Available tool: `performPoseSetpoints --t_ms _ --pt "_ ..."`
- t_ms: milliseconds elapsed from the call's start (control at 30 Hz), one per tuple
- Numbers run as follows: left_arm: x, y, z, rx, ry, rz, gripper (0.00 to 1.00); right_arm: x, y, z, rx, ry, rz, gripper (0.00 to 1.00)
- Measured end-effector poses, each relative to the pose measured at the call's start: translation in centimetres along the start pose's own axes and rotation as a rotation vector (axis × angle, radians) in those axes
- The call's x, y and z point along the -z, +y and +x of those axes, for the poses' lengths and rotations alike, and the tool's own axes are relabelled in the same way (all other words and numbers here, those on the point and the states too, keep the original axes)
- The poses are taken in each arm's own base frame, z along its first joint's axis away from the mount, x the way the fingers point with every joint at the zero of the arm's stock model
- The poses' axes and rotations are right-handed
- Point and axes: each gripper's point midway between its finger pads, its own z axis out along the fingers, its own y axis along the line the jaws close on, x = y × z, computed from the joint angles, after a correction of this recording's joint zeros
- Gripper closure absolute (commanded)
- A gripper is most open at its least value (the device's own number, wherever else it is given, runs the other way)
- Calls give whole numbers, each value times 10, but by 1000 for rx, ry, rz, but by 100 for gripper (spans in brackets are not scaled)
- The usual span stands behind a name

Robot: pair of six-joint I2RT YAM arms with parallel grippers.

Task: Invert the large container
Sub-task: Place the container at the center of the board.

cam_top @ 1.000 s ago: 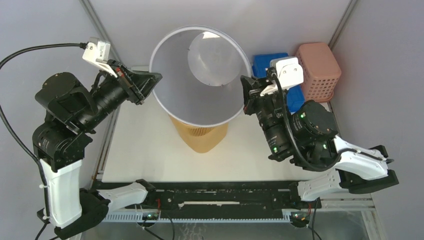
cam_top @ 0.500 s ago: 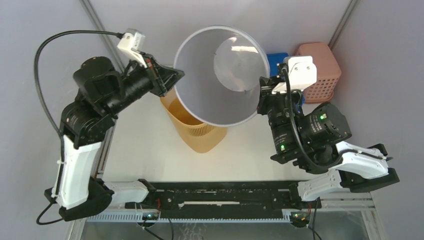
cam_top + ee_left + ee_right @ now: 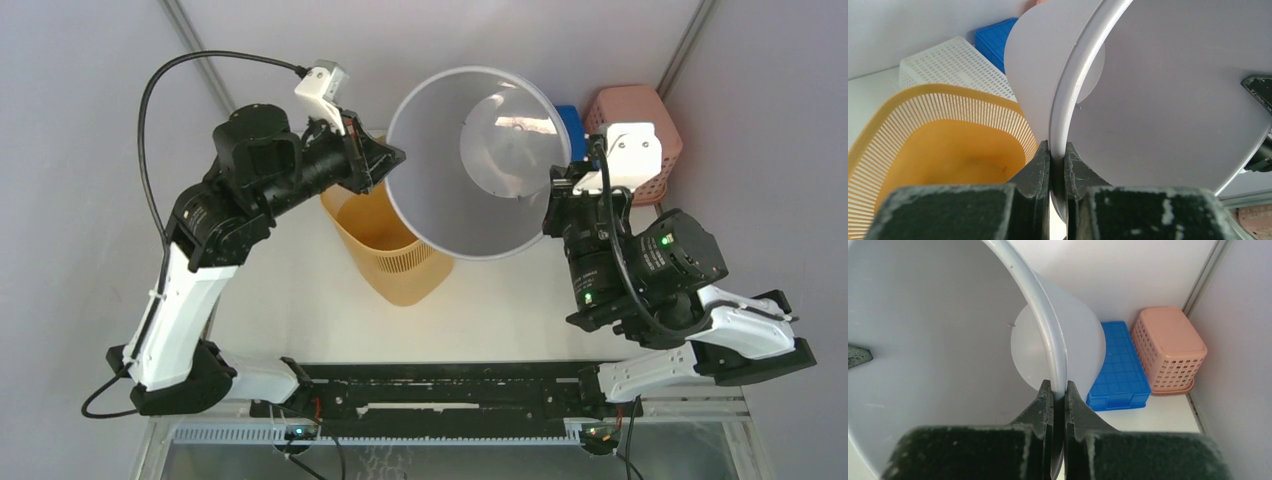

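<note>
The large container (image 3: 440, 190) is a pale grey-white round bucket, lifted off the table and held between both arms with its mouth facing up toward the camera. My left gripper (image 3: 392, 160) is shut on the left side of its rim (image 3: 1068, 100). On the right side of the rim (image 3: 1048, 330) my right gripper (image 3: 553, 190) is shut too. In the left wrist view the left gripper (image 3: 1057, 155) pinches the rim edge. The right wrist view shows the right gripper (image 3: 1058, 392) doing the same, with the bucket's inside (image 3: 938, 340) to its left.
An orange slatted basket (image 3: 385, 250) stands on the table under the bucket's left half. A white mesh basket (image 3: 948, 67) sits behind it. A blue crate (image 3: 1120, 365) and a pink basket (image 3: 640, 120) stand at the back right by the wall.
Both arms have carried the bucket to the right and slightly down. The left arm has stretched out over the table, and more of the orange basket has come into view on the bucket's left.
</note>
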Motion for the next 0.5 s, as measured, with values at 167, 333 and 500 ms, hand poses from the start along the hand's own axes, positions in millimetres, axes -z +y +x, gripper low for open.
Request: performPoseSetpoints --t_ms 167,333,500 --pt "-10 -3 20 0 51 1 99 0 -11 18 -6 1 0 100" --pt "-21 -4 43 4 108 -12 100 -1 -15 31 31 2 8 100" --pt "-29 0 57 5 128 -50 100 -8 -17 45 84 5 61 100"
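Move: Both grippers pinch the grey container by opposite sides of its rim, high up. The bare middle of the board lies some 50 cm below the left hand, about 12 cm ahead and 6 cm to its right; from the right hand it is about 17 cm ahead and 14 cm left. The yellow bin stands about 8 cm ahead of the left hand and 3 cm left, 36 cm down. The blue box is some 33 cm ahead of the right hand, 10 cm right and 45 cm lower. Lower the grey container with both arms together towards the bare middle of the board, keeping both pinches on the rim. Bring the left gripper down about 6 cm and 3 cm to the right, tipping its fingers down slightly; sink the right gripper some 4.5 cm, easing a little right and rolling its left side down about 5 degrees. ##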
